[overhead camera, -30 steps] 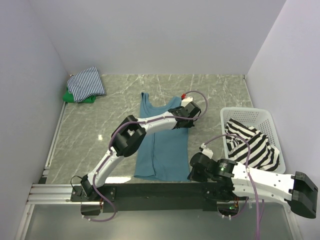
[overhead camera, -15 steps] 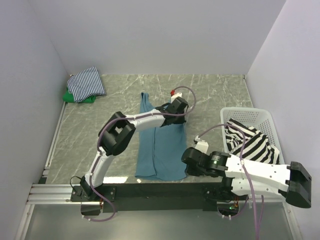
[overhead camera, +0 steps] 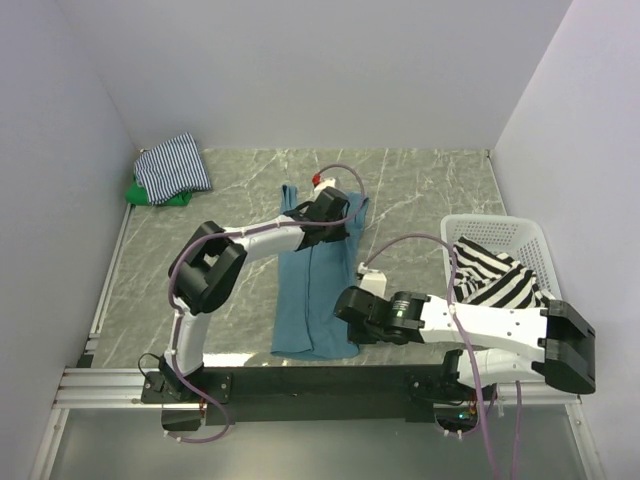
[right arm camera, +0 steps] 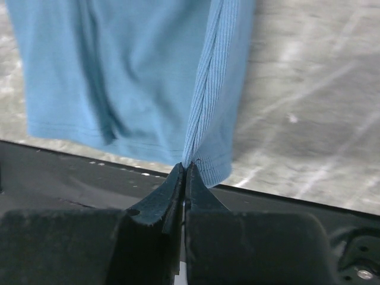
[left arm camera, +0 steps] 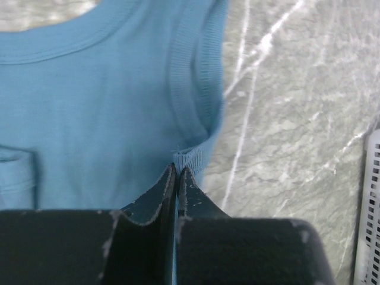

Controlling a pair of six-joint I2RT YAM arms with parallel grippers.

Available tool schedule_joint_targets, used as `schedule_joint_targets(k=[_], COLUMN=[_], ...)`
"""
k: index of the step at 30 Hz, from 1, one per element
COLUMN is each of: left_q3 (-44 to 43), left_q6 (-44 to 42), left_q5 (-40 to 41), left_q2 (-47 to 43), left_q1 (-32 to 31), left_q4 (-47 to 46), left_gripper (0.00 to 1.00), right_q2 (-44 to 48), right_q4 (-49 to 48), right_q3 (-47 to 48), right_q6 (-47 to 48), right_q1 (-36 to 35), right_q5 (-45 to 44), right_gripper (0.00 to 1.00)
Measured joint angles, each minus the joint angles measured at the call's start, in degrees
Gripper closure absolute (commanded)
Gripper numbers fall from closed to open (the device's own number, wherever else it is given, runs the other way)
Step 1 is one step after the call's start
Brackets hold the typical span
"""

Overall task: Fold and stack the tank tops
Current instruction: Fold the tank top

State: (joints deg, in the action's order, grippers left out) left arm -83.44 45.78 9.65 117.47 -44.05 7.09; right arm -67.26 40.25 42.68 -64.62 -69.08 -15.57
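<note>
The teal-blue tank top [overhead camera: 308, 290] lies lengthwise mid-table, its right side lifted and drawn over toward the left. My left gripper [overhead camera: 333, 222] is shut on the rib edge under the right armhole [left arm camera: 177, 169]; the teal-blue tank top [left arm camera: 101, 107] spreads out ahead of it. My right gripper [overhead camera: 350, 305] is shut on the top's near right hem corner [right arm camera: 184, 167], and the teal-blue tank top [right arm camera: 136, 71] hangs from it in a ridge. The thin-striped top [overhead camera: 175, 165] lies folded over the green one [overhead camera: 150, 195] at the back left. The bold striped top [overhead camera: 500, 290] sits in the basket.
The white lattice basket [overhead camera: 478, 225] stands at the right, and its wall [left arm camera: 371, 208] shows at the left wrist view's edge. A black rail [overhead camera: 300, 380] runs along the table's near edge, just below the teal top's hem. Walls close in the table on three sides.
Both grippers have moved left, carrying the teal top's right edge with them. The top now looks narrower, and the right arm reaches further across the table.
</note>
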Motion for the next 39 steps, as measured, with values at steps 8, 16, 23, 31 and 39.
schedule_joint_targets(k=[8,16,23,31,39], left_q3=[5.9,10.3,13.4,15.8,16.7], left_q6=[0.6,0.6,0.5,0.5,0.5], left_q5=[-0.8,-0.8,-1.2,-2.1,-2.3], left_q2=[-2.0,-5.3,-8.1,-8.7,-8.9], left_q1=[1.9,3.3,5.0,6.5,6.9], left_q4=[-1.8,-3.4,-4.5,-6.0,-6.9], left_gripper=[0.99,0.99,0.99,0.99,0.99], right_q2=[-7.9,-17.7,-22.5,-25.4,-25.9], right_q4=[-2.3,-4.3,-4.9,-5.1,-5.1], right_q3=[6.4,14.2,16.9,17.9,17.9], right_q6=[2.7,5.5,7.3,8.2,8.4], right_q1=[-2.5,-4.7,-4.8,-4.8,-4.8], right_q5=[1.5,3.4,4.8,5.9,6.2], right_gripper=[1.0,1.0,1.0,1.0,1.0])
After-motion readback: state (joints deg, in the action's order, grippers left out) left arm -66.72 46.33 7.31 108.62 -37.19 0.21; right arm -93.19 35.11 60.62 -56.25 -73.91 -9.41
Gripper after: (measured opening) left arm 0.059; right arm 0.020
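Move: Each shut gripper holds the tank top's right side, the left hand by the armpit, the right at the hem. The left hand's goal, the earlier fold's inner edge, lies about 9 cm left and 6 below; the right strap is 8 cm ahead and 3 right. From the right hand that edge at the hem is some 11 cm left, 2 back and 6 below; the hem's left corner is 18 left, 3 back. Both hands, still pinching, carry the side leftward towards the earlier fold, left about 8 cm, right 10, sinking slightly. ##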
